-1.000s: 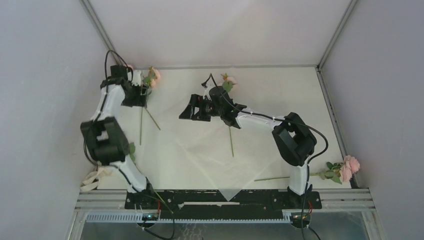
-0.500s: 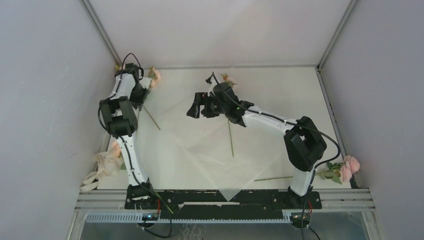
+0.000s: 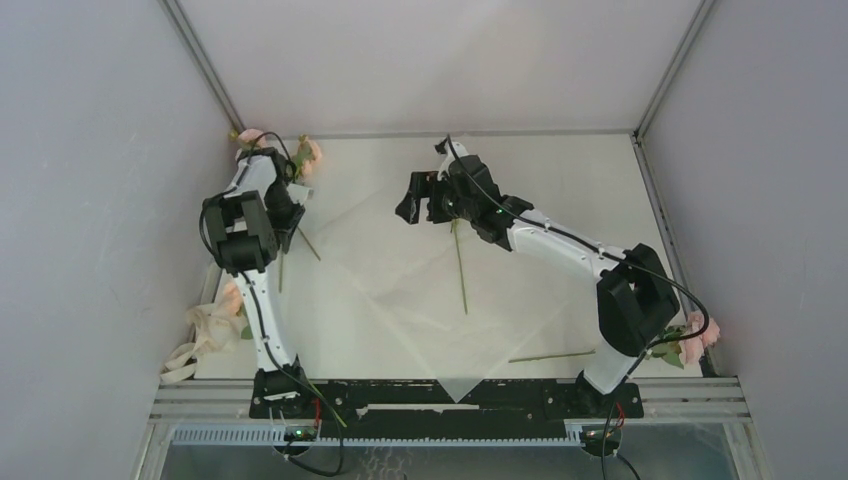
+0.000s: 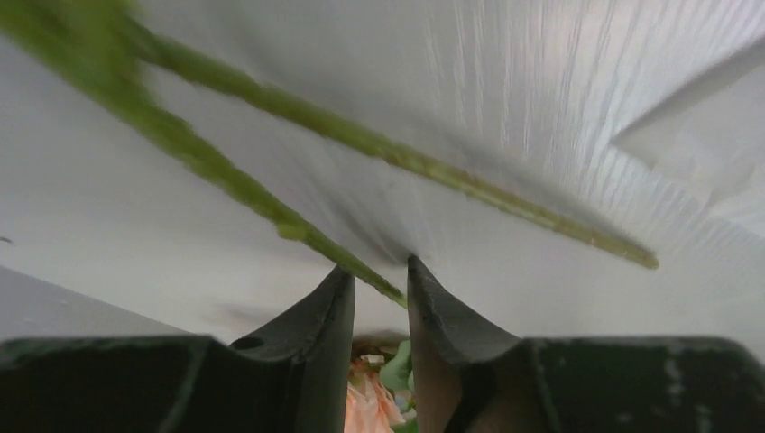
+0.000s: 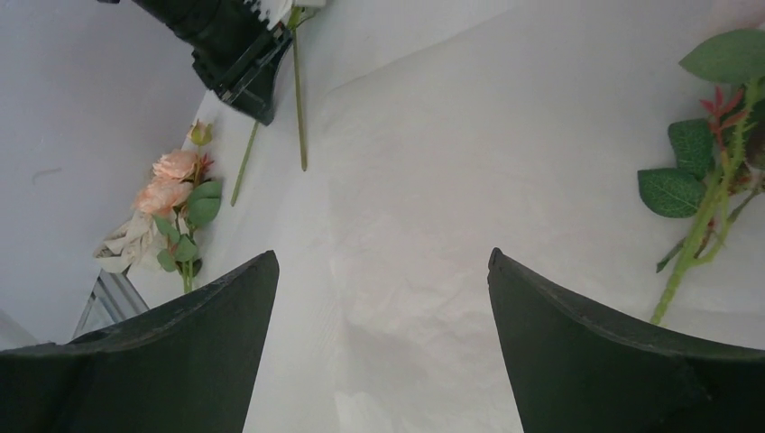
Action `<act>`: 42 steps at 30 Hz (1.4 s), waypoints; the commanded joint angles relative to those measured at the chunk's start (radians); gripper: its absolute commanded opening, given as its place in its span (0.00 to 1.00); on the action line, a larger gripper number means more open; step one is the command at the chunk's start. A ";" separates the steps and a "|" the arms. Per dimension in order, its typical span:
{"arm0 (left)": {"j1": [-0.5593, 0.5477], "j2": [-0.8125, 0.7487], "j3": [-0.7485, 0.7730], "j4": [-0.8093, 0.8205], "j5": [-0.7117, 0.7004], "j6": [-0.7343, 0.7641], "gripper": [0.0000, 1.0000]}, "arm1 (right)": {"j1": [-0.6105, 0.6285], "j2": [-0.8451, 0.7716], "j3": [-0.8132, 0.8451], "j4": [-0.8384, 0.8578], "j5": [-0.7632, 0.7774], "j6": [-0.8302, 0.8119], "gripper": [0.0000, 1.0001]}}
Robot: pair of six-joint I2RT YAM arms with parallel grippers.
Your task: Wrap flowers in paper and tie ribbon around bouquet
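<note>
Pale-pink flowers lie scattered: two sprigs [image 3: 305, 151] at the far left corner, one [image 3: 231, 296] at the left edge, one [image 3: 696, 336] at the right edge. A further stem [image 3: 460, 266] rests on the paper [image 3: 400, 295], a large translucent sheet spread over the table's middle. My left gripper [image 3: 288, 212] [image 4: 379, 268] is closing on a rose sprig: its stem [image 4: 271, 212] runs out past the tips, and petals [image 4: 368, 408] show between the fingers. My right gripper [image 3: 415, 205] [image 5: 381, 255] hangs wide open and empty over the paper [image 5: 424, 207]. The cream ribbon [image 3: 198, 338] lies bunched at the near left.
Grey walls close in the table on the left, the far side and the right. A second loose stem [image 4: 505, 203] lies beside the one at my left gripper. A leafy sprig [image 5: 708, 194] lies just right of my right gripper. The left arm [image 5: 230, 45] shows at the top of the right wrist view.
My left gripper has narrowed onto the sprig, and the left arm has reached down to the table. My right gripper has moved right and farther away, still open.
</note>
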 commanded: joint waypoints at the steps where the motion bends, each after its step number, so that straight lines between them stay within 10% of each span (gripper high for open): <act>1: -0.009 -0.093 -0.145 -0.044 -0.007 0.008 0.32 | -0.005 -0.094 -0.034 0.009 0.061 -0.052 0.95; 15: -0.155 -0.609 -0.847 0.260 0.310 -0.142 0.00 | -0.039 -0.180 -0.091 -0.017 0.115 -0.088 0.96; 26: -0.156 -0.766 -0.883 0.334 0.503 -0.222 0.00 | -0.006 -0.139 -0.104 0.048 0.033 0.016 0.96; 34: -0.158 -0.792 -0.925 0.387 0.535 -0.286 0.00 | 0.032 0.227 -0.010 0.363 -0.234 0.493 0.93; 42: -0.158 -0.817 -0.962 0.418 0.543 -0.294 0.00 | 0.089 0.510 0.237 0.382 -0.326 0.618 0.92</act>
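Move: The stem of the flower being fetched runs right at the left fingertips; its blooms lie some 20 cm ahead and 4 cm right, and its cut end about 10 cm back. A second stem's cut end is roughly 4 cm back and 9 cm right. From the right hand, that fetched stem is about 32 cm left, 3 cm ahead and 19 cm down; the flower already on the paper is 9 cm right, 4 cm ahead, equally low. Back and to its right, low over the table, the left hand sweeps some 16 cm back along the stem, its part-open fingers shutting on it near the cut end, then rises about 5 cm and carries on right, fingertips tilting rightward. The open right hand drifts slightly right, then swings left and dips, about 13 cm down, tipping down towards the held stem. ##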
